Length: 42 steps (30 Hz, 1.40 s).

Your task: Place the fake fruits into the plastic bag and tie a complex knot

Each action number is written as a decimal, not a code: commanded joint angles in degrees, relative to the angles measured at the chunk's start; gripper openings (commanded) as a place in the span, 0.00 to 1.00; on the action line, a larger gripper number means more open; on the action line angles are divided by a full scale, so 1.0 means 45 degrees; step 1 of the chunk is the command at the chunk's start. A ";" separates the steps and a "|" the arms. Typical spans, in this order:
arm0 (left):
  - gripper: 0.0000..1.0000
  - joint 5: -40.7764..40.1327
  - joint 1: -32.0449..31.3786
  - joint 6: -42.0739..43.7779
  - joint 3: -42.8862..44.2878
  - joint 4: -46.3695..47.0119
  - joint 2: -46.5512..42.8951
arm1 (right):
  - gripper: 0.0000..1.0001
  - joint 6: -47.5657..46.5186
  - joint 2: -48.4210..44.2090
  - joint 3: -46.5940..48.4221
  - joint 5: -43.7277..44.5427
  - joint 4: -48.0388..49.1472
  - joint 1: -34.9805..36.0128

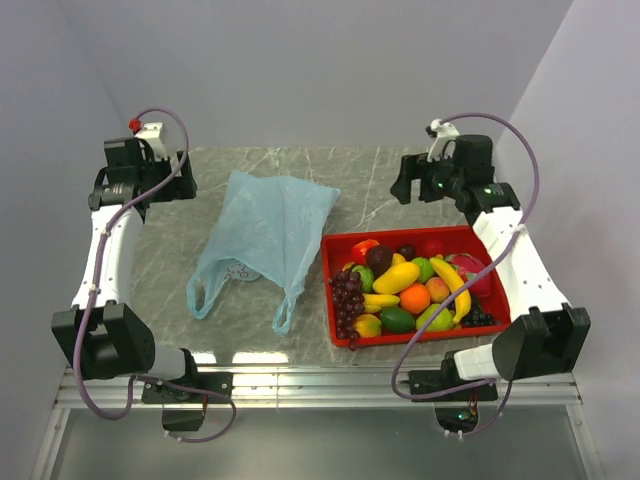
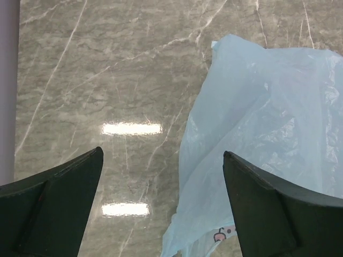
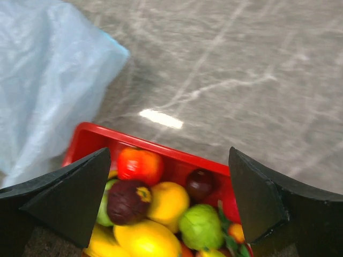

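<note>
The light-blue plastic bag [image 1: 262, 238] lies flat and untied on the marble table, its two loop handles toward the near edge; it also shows in the left wrist view [image 2: 268, 134] and the right wrist view [image 3: 48, 75]. The fake fruits [image 1: 405, 290] fill a red tray [image 1: 420, 240] to the bag's right; bananas, grapes, orange and limes show, and several show in the right wrist view [image 3: 166, 201]. My left gripper [image 1: 188, 175] is open and empty, raised at the far left beside the bag. My right gripper [image 1: 402, 185] is open and empty above the tray's far edge.
The red tray [image 3: 177, 158] sits at the right, close to the bag's right edge. Grey walls stand behind and at both sides. A metal rail [image 1: 320, 385] runs along the near edge by the arm bases.
</note>
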 commanded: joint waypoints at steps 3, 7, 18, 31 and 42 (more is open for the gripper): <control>0.99 0.0434 -0.0002 0.1234 -0.0246 0.0217 -0.1306 | 0.96 0.1703 0.1287 0.1015 -0.1266 0.0289 0.1701; 0.99 0.0824 0.0018 0.1762 -0.1339 0.0628 -0.2480 | 0.96 0.2561 0.2557 0.1580 -0.1579 0.0270 0.2834; 0.99 0.0768 -0.0002 0.1489 -0.2785 0.1037 -0.4490 | 0.92 0.4749 0.5371 0.1895 -0.2673 0.0465 0.4788; 0.99 0.5916 -0.0021 0.8612 -0.5382 -0.1773 -0.6913 | 0.00 0.3601 0.8298 0.5387 -0.3220 -0.0159 0.4965; 0.99 0.5144 -0.2499 1.2328 -0.8313 0.2244 -0.7212 | 0.00 -0.0304 1.1073 1.0445 -0.3864 -0.2795 0.5199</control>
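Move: The plastic bag's right side edge lies about 21 cm left of the right hand, 3 cm back and 14 cm below; the bag's back right corner is some 11 cm farther out than that spot. The red bin's middle is 14 cm back from the right hand, level sideways, 11 cm below. From the left hand, the bag's left handle is roughly 17 cm back, 6 cm right, 13 cm below, with the right handle 20 cm right of it and 5 cm nearer the base. The bag's right side edge is pinched by the right hand, which sweeps some 20 cm left while sinking, tips its fingers down and shuts them, then draws the edge forward about 8 cm, with some rise and leftward drift, tipping partly back up. The open left hand rises slightly, then travels back, right and down towards the bag's left handle, turning clockwise. ##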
